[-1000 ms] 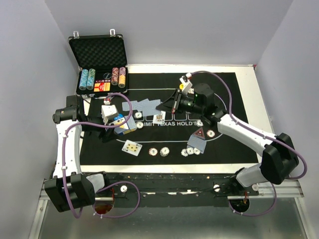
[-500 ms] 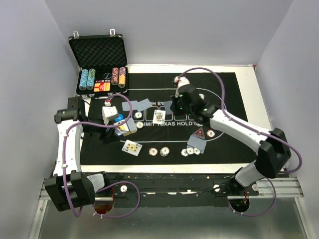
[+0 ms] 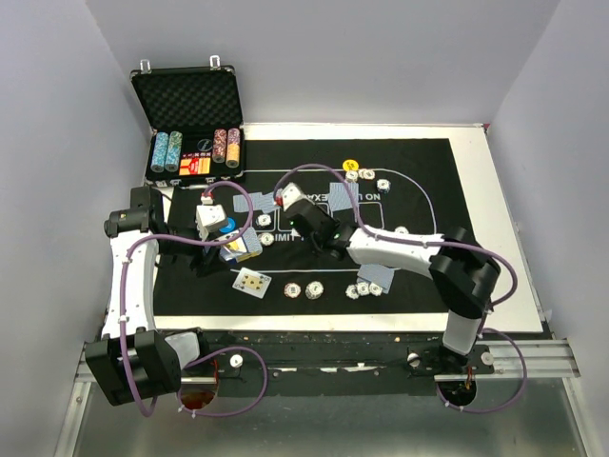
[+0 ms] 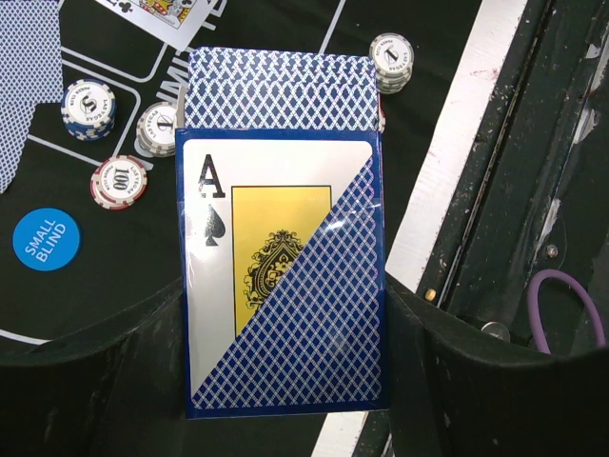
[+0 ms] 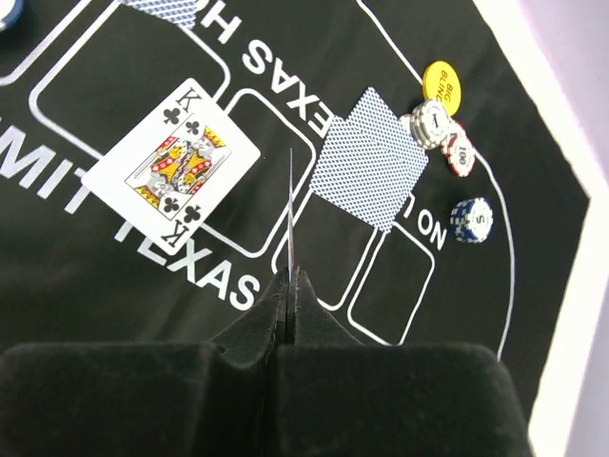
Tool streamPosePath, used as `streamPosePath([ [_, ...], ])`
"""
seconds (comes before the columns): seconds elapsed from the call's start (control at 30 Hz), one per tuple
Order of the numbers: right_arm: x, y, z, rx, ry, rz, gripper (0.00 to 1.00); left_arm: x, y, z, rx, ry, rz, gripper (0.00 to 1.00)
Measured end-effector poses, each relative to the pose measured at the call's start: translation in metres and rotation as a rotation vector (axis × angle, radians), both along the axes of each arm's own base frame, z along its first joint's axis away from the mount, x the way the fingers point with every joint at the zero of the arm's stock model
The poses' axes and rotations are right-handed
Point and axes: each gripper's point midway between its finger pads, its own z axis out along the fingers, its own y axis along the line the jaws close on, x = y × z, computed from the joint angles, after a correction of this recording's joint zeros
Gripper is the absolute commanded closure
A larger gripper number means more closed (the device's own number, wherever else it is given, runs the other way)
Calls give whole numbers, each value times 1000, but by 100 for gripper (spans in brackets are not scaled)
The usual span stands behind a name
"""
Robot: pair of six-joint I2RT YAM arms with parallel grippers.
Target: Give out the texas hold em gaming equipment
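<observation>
My left gripper (image 3: 233,246) (image 4: 285,324) is shut on an ace-of-spades card box (image 4: 281,276) with blue-backed cards sticking out of its top, held above the black mat's (image 3: 438,286) left part. My right gripper (image 3: 309,224) (image 5: 289,278) is shut on one card (image 5: 289,209), seen edge-on, above the mat's middle. A face-up king of clubs (image 5: 171,162) lies just ahead to its left. Blue-backed cards (image 5: 371,171) (image 3: 338,198), a yellow button (image 5: 441,86) (image 3: 350,164) and chips (image 5: 430,122) lie beyond. A blue button (image 4: 46,240) and chips (image 4: 119,181) lie below the box. The red marker is hidden.
The open black case (image 3: 190,124) with chip stacks stands at the far left. A face-up card (image 3: 252,282), several chips (image 3: 313,288) and blue-backed cards (image 3: 373,274) lie along the mat's near edge. The right forearm (image 3: 400,249) spans the mat's middle.
My right gripper has swung from the far middle leftward and nearer, close to the card box. The yellow button and chips it covered now show. The left arm has barely moved.
</observation>
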Motion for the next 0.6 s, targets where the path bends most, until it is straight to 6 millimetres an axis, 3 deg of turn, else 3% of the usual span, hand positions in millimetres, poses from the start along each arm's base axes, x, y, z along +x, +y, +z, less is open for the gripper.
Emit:
streamPosePath([
  [0.27,-6,15,-28,-176,-58,80,99,0,0,0,0,0,0,100],
  [0.5,-7,10,-67,-244,-19,86,99,0,0,0,-1,2,2,100],
  [0.57,-11,4,-77,-265,-1,86,91,0,0,0,-1,2,2,100],
  [0.6,-13,1,-81,-269,5,84,81,0,0,0,-1,2,2,100],
])
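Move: The right gripper holds a card edge-on; the bare mat where it goes lies nearly below, about 2 cm ahead, 1 cm right and 10 cm down. At the same depth, the king of clubs lies about 5 cm ahead and 4 cm left, and the face-down cards some 10 cm ahead and 5 cm right. From the left gripper, holding the card box, that spot lies about 22 cm right, 5 cm ahead and 12 cm lower. Lower the right gripper about 8 cm towards the mat just right of the king of clubs, rolling the wrist some 15 degrees so that its left side dips. Keep the fingers shut on the card's near edge, and bring its free part down against the mat so that it bends. ##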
